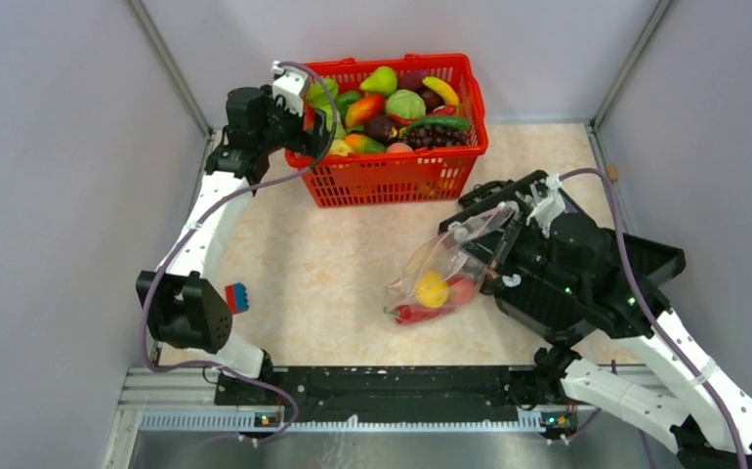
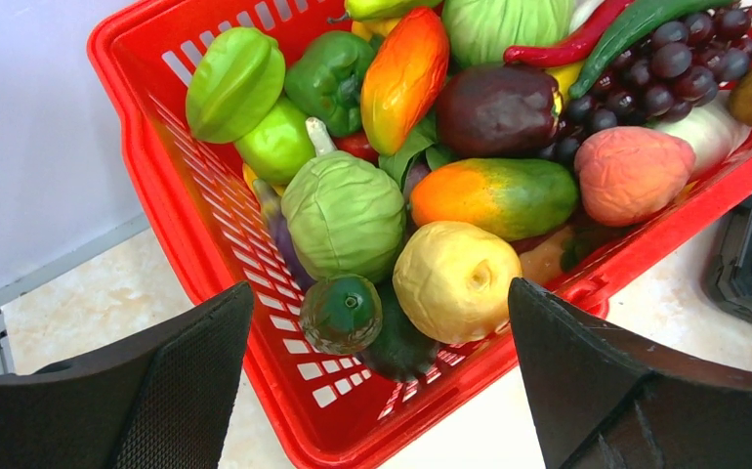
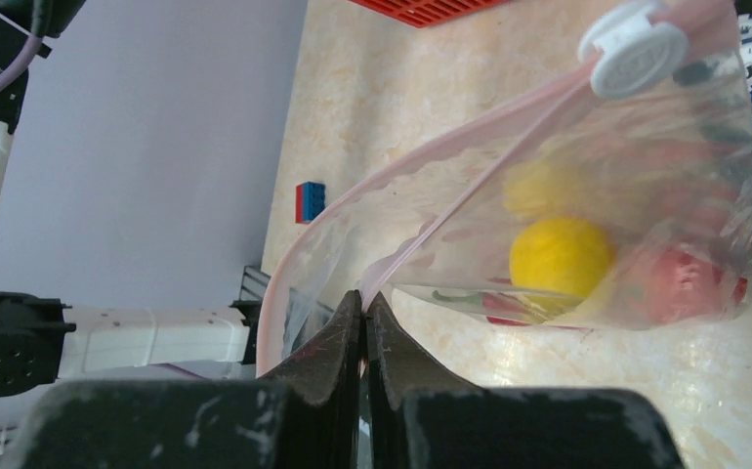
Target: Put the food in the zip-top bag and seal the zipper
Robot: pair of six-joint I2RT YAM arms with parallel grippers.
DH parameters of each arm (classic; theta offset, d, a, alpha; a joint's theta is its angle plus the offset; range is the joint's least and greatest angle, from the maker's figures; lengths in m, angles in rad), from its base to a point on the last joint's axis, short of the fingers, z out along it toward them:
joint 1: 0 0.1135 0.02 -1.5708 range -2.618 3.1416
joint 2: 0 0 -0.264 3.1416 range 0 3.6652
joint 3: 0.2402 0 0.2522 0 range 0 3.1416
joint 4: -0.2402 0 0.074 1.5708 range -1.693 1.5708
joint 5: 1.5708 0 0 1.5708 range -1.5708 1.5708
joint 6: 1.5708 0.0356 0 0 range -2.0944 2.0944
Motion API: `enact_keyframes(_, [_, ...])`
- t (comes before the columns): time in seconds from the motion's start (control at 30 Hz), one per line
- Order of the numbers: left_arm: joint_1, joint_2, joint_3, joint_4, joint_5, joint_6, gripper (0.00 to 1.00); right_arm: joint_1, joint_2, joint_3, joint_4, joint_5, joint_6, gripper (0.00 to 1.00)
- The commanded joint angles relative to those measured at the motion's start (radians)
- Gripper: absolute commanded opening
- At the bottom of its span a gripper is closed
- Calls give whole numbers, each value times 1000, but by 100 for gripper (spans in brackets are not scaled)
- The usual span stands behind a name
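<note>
The zip-top bag [image 1: 447,266] lies on the table, its mouth lifted toward my right gripper [image 1: 494,252]. That gripper [image 3: 364,301] is shut on the pinkish zipper [image 3: 470,137] edge, and a white slider [image 3: 634,57] sits at the strip's far end. Inside the bag are a yellow lemon [image 3: 560,256], a red tomato [image 3: 687,283] and a red chili [image 1: 413,314]. More food fills the red basket [image 1: 392,176]. My left gripper [image 2: 377,376] hangs open above the basket's near corner, over a dark green cucumber [image 2: 341,313], a yellow fruit [image 2: 457,280] and a cabbage [image 2: 343,215], with nothing between its fingers.
A black hinged case [image 1: 650,256] lies open under the right arm, right of the bag. A small blue and red block [image 1: 237,296] sits by the left arm's elbow. Grey walls close in the table on the left, back and right.
</note>
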Motion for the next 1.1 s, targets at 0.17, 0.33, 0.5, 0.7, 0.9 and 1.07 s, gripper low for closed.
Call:
enact_keyframes(0.17, [13, 32, 6, 48, -84, 58, 97, 5, 13, 17, -2, -51, -30, 0])
enact_keyframes(0.33, [33, 69, 28, 22, -47, 52, 89, 5, 40, -13, 58, -81, -1, 0])
enact_keyframes(0.5, [37, 87, 24, 33, -21, 28, 79, 5, 59, -23, 104, -100, 16, 0])
enact_keyframes(0.7, [37, 102, 3, 66, -26, 7, 56, 5, 62, -42, 155, -94, 43, 0])
enact_keyframes(0.9, [37, 77, -3, 33, -11, -5, 32, 5, 81, -45, 178, -90, 51, 0])
enact_keyframes(1.07, [36, 10, -46, 66, -18, -34, 0, 4, 98, -47, 187, -91, 51, 0])
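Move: The small dark green vegetable in the basket's near left corner is only about 3 cm ahead of the left hand, 2 cm to its left and some 6 cm lower. From that vegetable the pale yellow fruit sits about 7 cm to the right, level with it, and the light green cabbage some 6 cm farther out and 3 cm right. The right hand, holding the bag's edge, has the dark green vegetable roughly 27 cm ahead, 32 cm to its left and 5 cm below. The left hand, fingers wide open, sinks about 5 cm into the basket's near left corner while easing some 2 cm forward and left, tipping slightly further down, then all but stops and closes nearly shut on the top end of the dark green vegetable, pinching it between the fingertips. The right hand keeps its closed grip on the bag's edge and, after a slight dip, carries it about 3 cm left and a little forward. ##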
